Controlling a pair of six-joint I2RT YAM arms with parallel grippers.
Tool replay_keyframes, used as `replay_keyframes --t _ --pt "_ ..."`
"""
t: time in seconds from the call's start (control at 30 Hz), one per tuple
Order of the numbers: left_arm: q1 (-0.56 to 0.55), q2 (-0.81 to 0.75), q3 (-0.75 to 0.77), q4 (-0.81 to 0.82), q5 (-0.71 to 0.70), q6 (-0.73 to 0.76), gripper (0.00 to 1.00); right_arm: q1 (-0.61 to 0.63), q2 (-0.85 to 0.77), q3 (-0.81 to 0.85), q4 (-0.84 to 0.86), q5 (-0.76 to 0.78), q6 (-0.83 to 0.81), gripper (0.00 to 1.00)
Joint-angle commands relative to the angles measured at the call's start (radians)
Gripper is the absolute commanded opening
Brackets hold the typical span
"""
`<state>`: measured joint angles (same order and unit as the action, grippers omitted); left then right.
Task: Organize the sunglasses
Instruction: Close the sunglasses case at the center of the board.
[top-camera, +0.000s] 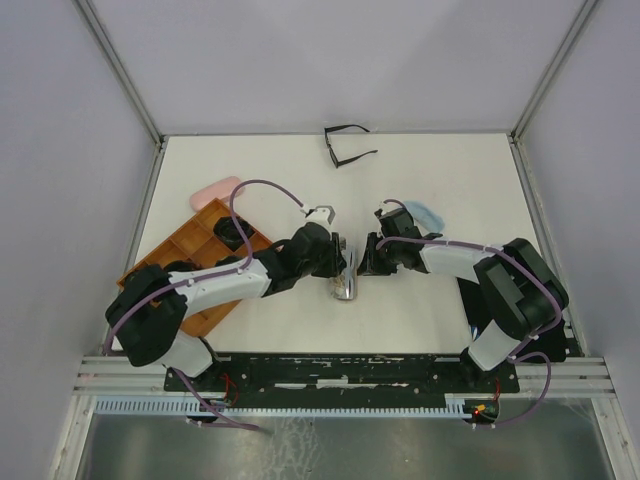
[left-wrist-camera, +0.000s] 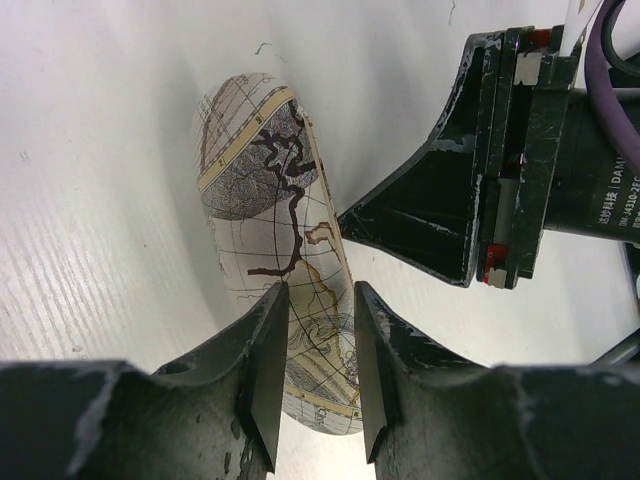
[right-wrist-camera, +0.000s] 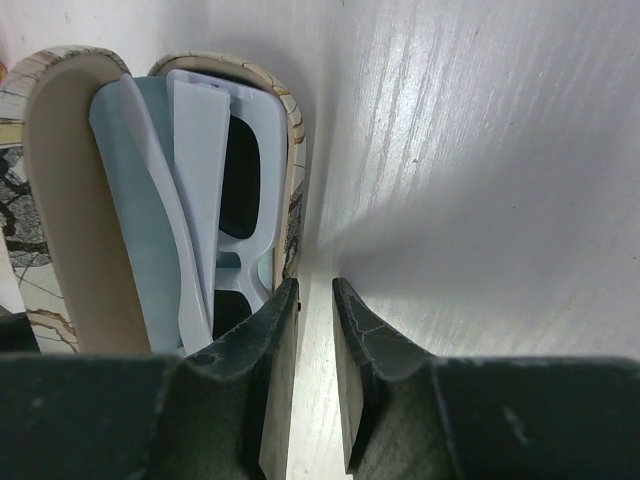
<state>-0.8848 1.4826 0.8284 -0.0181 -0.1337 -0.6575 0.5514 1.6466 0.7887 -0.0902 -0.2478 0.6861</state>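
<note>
A map-patterned case (top-camera: 345, 288) lies open at mid-table between my two grippers. In the right wrist view it (right-wrist-camera: 290, 130) holds a pale-framed, dark-lensed pair of sunglasses (right-wrist-camera: 215, 130) and a blue cloth (right-wrist-camera: 130, 210). My right gripper (right-wrist-camera: 315, 285) stands just right of the case rim, its jaws a narrow gap apart with only bare table between them. My left gripper (left-wrist-camera: 318, 290) hovers over the case's outer shell (left-wrist-camera: 265, 180), its jaws slightly apart. A thin black-framed pair (top-camera: 345, 148) lies unfolded at the far edge. The grippers also show in the top view, left (top-camera: 338, 252) and right (top-camera: 366, 258).
An orange compartment tray (top-camera: 190, 245) sits at the left with something dark in one cell (top-camera: 232, 232). A pink case (top-camera: 213, 190) lies behind the tray. A light-blue cloth (top-camera: 428, 212) lies behind my right gripper. The right gripper's finger (left-wrist-camera: 420, 210) shows in the left wrist view, its tip close to the case.
</note>
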Motion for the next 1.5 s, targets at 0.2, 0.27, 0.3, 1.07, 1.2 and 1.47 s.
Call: replay_keyframes --t 0.2,0.27,0.3,1.07,1.2,1.47 --pt "-0.021 0.072 0.046 0.004 -0.012 0.022 0.4 0.003 0.01 0.033 0.07 -0.033 0.014 0.29" --pt "-0.023 0.082 0.044 0.005 -0.012 0.024 0.4 0.003 0.01 0.031 0.071 -0.032 0.016 0.29" --pt "-0.023 0.088 0.044 0.004 -0.013 0.025 0.4 0.004 0.009 0.03 0.071 -0.031 0.018 0.29" --pt "-0.025 0.049 0.069 -0.026 -0.069 0.054 0.52 0.003 -0.205 -0.022 -0.055 0.234 -0.022 0.42" --pt "-0.034 0.047 0.089 -0.05 -0.111 0.06 0.63 0.003 -0.305 -0.064 -0.078 0.322 -0.012 0.51" --pt "-0.114 0.127 0.161 -0.126 -0.266 0.034 0.9 0.003 -0.554 -0.166 -0.129 0.507 0.05 0.75"
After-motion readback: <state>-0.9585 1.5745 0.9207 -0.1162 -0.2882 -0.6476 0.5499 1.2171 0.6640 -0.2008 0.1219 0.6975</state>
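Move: The open sunglasses case runs fore and aft between the hands, its lid leaning up beside the left fingertips. Its middle is some 2 cm ahead of the left hand, 2 cm to its right and 5 cm below; the wooden organizer is centred roughly 30 cm to that hand's left, level fore-aft. From the right hand, the case's middle and the sunglasses inside are 4 cm and 3 cm left, level; the blue cloth is about 15 cm ahead, 14 cm right. Downward, with a slight drift to the right, the left hand presses the raised lid about 3 cm towards the base with nearly shut fingertips, then spreads its fingers wide and eases up off it. The right hand meanwhile stays braced low at the case's right wall, then pulls away right and up, about 7 cm each way, tilting its tips outward and opening. ##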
